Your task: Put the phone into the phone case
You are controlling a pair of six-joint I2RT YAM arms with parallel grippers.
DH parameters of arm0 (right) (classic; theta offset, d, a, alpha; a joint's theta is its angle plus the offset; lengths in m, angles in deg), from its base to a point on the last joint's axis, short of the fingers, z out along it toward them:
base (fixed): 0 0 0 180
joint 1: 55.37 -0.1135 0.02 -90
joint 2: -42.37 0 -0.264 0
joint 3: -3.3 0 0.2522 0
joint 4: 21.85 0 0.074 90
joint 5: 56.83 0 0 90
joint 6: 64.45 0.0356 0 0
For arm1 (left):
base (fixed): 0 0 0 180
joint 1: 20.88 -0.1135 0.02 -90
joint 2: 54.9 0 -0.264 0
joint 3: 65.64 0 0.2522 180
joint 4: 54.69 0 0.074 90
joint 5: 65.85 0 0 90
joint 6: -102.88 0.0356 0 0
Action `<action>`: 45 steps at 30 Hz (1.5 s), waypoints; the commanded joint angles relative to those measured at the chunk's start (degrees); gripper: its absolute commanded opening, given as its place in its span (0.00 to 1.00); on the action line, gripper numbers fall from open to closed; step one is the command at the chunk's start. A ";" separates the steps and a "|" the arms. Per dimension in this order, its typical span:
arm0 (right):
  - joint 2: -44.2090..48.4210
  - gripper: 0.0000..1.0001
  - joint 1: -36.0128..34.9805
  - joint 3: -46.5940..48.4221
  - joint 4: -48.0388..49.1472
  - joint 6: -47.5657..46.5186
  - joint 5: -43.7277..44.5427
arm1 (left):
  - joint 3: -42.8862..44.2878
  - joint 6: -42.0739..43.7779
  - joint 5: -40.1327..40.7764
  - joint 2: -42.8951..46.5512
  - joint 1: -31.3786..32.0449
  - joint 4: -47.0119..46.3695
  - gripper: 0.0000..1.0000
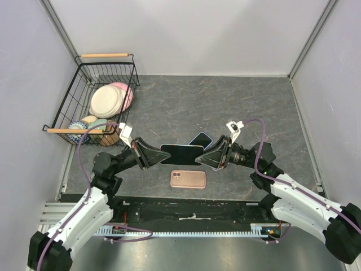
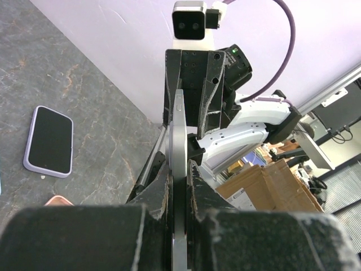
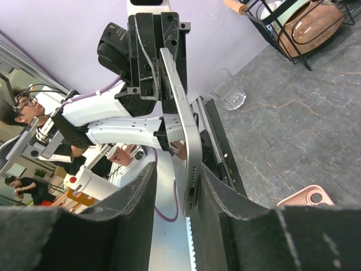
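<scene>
A phone with a dark screen and silver edge hangs level above the table between my two arms. My left gripper is shut on its left end; in the left wrist view both pads press the silver edge. My right gripper surrounds the phone's right end. There one finger touches the phone and a gap shows at the other finger. The pink phone case lies flat on the table just below, its corner also visible.
A second phone in a lavender case lies on the table behind the held one. A black wire basket holding plates and bowls stands at the back left. A clear glass stands near the table's edge. Walls close three sides.
</scene>
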 commanded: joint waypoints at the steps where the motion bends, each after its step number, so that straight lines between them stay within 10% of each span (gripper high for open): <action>1: -2.32 0.38 -1.24 0.61 8.92 2.57 -0.30 | -0.17 -3.93 -1.34 0.00 0.01 -8.19 0.02; 7: -7.51 0.00 -4.76 0.70 12.44 3.01 -0.13 | -1.14 -4.55 -0.90 0.79 0.01 -6.53 0.02; 11: -7.17 0.00 -5.11 1.66 6.50 1.53 1.45 | 0.27 -2.35 -0.55 2.89 0.01 1.72 0.04; 24: -11.28 0.00 -5.11 15.45 -21.12 -8.93 6.82 | 19.40 19.88 12.71 -2.63 0.10 57.00 0.74; 32: -19.28 0.00 -5.11 19.95 -27.19 -10.26 6.29 | 28.30 24.46 27.57 -7.64 0.10 73.62 0.77; 45: -25.71 0.00 -3.62 22.85 -33.17 -6.67 10.95 | 28.06 27.27 31.36 -19.85 0.10 70.39 0.76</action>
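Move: The phone is held up between the hands, its middle about 6 cm to the right of the left hand, which grips its left end, and 6 cm to the left of the right hand, whose open fingers straddle its right end. The pink case lies on the table some 22 cm below, nearly level fore and aft, 4 cm left of the right hand. From that same hand the blue-cased phone is 15 cm ahead and 1 cm right, the lilac-cased one 8 cm ahead and 9 cm right. Easing left a centimetre or two, the right hand shuts its fingers on the phone's right end; only then do the left fingers open wide and let go. The right hand carries the phone down about 11 cm, slightly forward and left, towards the pink case, its fingers tipping downward. The emptied left hand backs off down, forward and left, fingers swinging down towards the table. ##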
